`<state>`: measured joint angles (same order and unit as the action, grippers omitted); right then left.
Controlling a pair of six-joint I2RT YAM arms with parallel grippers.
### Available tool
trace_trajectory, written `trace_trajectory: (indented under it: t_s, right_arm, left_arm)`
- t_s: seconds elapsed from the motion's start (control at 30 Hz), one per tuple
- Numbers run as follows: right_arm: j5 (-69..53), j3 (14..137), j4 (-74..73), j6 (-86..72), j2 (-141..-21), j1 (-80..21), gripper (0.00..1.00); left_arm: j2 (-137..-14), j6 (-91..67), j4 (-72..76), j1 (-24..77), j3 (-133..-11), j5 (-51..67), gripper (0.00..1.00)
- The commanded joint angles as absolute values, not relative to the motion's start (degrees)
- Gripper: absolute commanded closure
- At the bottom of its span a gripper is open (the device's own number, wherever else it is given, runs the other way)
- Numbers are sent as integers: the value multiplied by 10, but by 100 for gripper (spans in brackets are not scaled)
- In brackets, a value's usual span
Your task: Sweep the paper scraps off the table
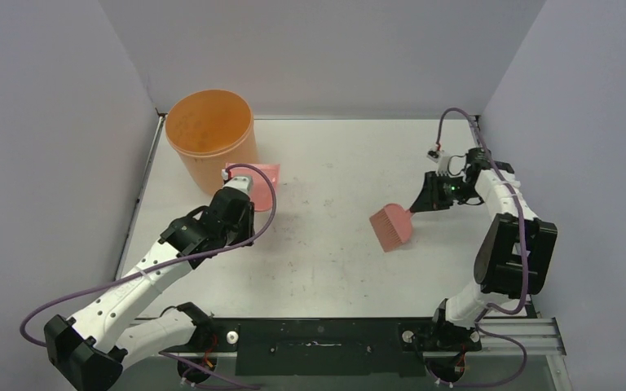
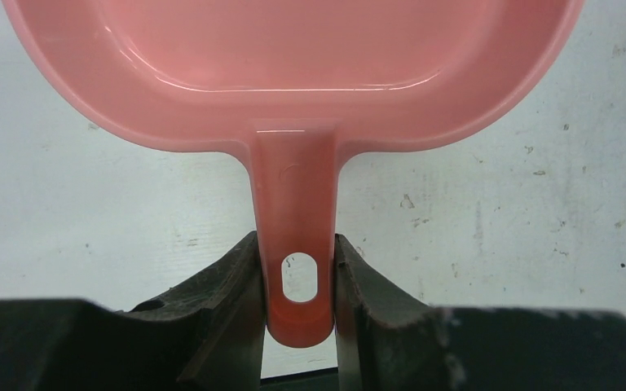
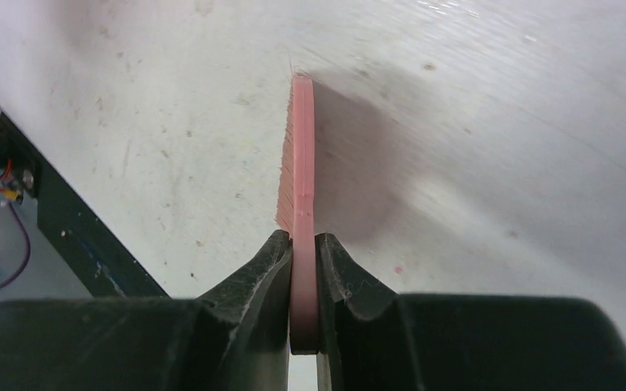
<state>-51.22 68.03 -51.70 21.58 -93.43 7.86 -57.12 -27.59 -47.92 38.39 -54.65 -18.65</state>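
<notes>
My left gripper (image 2: pixel 297 244) is shut on the handle of the pink dustpan (image 2: pixel 293 49), whose pan looks bare inside. In the top view the dustpan (image 1: pixel 266 173) sits low over the white table (image 1: pixel 334 269), right beside the orange bucket. My right gripper (image 3: pixel 303 240) is shut on the thin handle of the pink hand brush (image 3: pixel 301 147). The brush head (image 1: pixel 391 227) hangs over the table's right half, left of that gripper (image 1: pixel 418 208). The paper scraps are out of view; only a tiny pink speck (image 3: pixel 398 268) lies near the brush.
A tall orange bucket (image 1: pixel 208 134) stands at the table's far left corner. Grey walls close in the left, back and right sides. A black metal rail (image 1: pixel 318 336) with both arm bases runs along the near edge.
</notes>
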Motion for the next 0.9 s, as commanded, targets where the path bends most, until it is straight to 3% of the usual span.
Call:
trace_trajectory:
  t_s: [0.0,0.4,0.57,0.7,0.87]
  right_arm:
    - [-461,690,-533,232,-900,142,95]
    - [-338,677,-579,261,-808,252,95]
    - [-277,747,-649,298,-785,327,95]
    - [-138,773,-683,335,-749,366,95]
    - [16,659,-648,436,-628,366,95]
  left_arm:
    - [-549,-233,-398,343,-519,-93,100]
    - [-570,-220,-371,329,-498,27,100]
    - [-581,-219,-369,328,-495,24,100]
    - [-604,-218,-371,329,-495,15,100]
    - [-638,-216,-372,329,-497,25,100]
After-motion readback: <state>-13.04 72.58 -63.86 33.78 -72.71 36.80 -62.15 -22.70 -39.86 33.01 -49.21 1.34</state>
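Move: Off to the right hand's right, about 24 cm away and some 3 cm nearer the bases, lies the table's bare right edge, roughly 13 cm lower; the held brush head sits some 6 cm to this hand's left, 4 cm back and 7 cm below. From the left hand the orange bin stands about 20 cm ahead and 9 cm left, near hand height, and the held dustpan's tray some 10 cm straight ahead. Swinging the brush away to the right, the right hand travels about 23 cm towards the table's edge, drawing back and rising some 6 to 8 cm in the later part, while the wrist turns clockwise and rolls its left side down by about 45 degrees. The left hand keeps its grip on the dustpan and eases right and down, about 4 cm each, away from the bin. ##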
